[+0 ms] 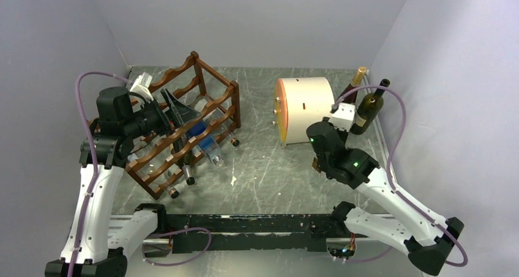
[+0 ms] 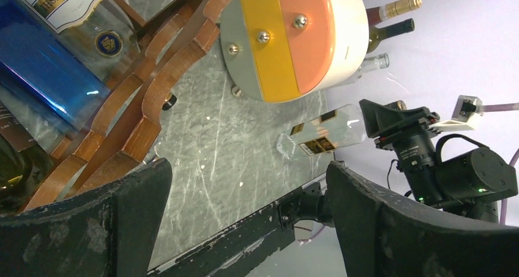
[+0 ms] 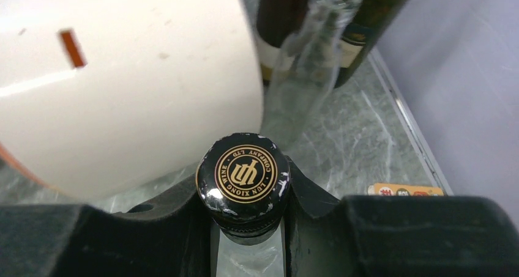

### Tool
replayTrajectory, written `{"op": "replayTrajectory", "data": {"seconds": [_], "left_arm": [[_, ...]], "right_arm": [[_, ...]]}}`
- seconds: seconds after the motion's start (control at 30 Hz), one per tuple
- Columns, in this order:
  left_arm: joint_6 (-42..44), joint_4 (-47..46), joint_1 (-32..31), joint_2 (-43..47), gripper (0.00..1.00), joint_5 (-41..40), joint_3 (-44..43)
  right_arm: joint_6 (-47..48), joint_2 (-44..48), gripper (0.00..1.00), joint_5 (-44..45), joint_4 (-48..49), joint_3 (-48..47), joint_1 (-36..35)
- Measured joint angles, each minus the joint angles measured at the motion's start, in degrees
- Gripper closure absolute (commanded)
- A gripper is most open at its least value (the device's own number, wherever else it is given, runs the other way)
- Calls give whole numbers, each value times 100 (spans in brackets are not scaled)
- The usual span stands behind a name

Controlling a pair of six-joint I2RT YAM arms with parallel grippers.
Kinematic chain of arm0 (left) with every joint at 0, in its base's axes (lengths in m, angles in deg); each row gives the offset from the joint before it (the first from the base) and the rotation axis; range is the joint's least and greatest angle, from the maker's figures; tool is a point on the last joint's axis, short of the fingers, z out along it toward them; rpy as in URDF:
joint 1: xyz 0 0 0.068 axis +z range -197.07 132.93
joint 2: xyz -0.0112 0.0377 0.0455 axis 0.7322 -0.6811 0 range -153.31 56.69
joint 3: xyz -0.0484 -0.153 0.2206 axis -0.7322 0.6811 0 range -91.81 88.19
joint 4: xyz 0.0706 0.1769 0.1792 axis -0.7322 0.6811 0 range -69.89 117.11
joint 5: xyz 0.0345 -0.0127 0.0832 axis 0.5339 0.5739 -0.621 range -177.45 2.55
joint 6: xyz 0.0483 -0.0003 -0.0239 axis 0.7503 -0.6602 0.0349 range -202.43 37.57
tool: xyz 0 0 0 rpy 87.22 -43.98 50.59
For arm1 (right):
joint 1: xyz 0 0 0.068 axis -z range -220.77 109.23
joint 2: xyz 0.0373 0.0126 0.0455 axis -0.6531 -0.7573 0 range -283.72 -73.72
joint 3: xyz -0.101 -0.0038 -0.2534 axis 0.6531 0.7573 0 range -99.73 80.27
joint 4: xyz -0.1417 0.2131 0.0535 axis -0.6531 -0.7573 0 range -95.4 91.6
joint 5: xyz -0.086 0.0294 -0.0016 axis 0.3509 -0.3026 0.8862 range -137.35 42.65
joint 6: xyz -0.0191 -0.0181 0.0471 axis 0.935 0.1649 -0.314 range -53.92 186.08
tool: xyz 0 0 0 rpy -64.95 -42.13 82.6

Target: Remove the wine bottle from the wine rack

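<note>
The reddish-brown wine rack (image 1: 208,75) stands at the left and holds several lying bottles, among them a blue one (image 1: 199,133). In the left wrist view the rack's rails (image 2: 153,99) and the blue bottle (image 2: 43,75) are at the upper left. My left gripper (image 1: 177,109) hovers over the rack, open and empty (image 2: 248,228). My right gripper (image 3: 248,185) is shut on the black gold-printed cap of a clear bottle (image 2: 318,136). It holds that bottle roughly upright in front of the drum. In the top view the right arm mostly hides it (image 1: 315,164).
A cream drum (image 1: 309,109) with an orange and yellow face (image 2: 287,38) lies mid-table. Dark bottles (image 1: 372,103) and a clear one (image 3: 306,75) stand to the right of it by the right wall. Bottle necks (image 1: 188,179) stick out of the rack's front.
</note>
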Motion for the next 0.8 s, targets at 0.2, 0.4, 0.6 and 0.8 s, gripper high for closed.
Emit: {"op": "replayTrajectory", "data": {"seconds": [0.2, 0.4, 0.6, 0.8], "left_arm": [[63, 0, 0, -35, 1, 20, -7], [160, 4, 0, -168, 1, 96, -118], [291, 48, 0, -203, 1, 162, -229], [393, 177, 0, -195, 1, 195, -332]], "right_arm": [[-223, 463, 100, 682, 52, 142, 354], [393, 973, 100, 1342, 658, 597, 678], [1532, 977, 100, 1414, 2212, 1207, 1399], [1858, 549, 100, 579, 3139, 1325, 3195]]}}
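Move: The right hand, holding a clear bottle upright by its capped neck, is bringing it to the standing bottles by the right wall: the green bottle stands about 16 cm ahead and 16 cm right of it. The standing clear bottle is some 11 cm ahead and 6 cm right, the red bottle roughly 19 cm ahead and 7 cm right, and the drum 15 cm ahead and 9 cm left. All their middles lie 10 to 15 cm lower. From the left hand, idle at the rack, the green bottle lies about 18 cm ahead and 68 cm right. The right hand keeps its closed grip on the capped neck and carries the hanging bottle about 15 cm to the right, away from the drum and towards the green bottle, bowing back a little and then forward again, and lifting slightly before sinking part of the way. Meanwhile it turns clockwise by some 30 degrees and tips its fingers up a little, so that they come to point forward and right towards the wall; the sideways travel slackens midway and then quickens. ##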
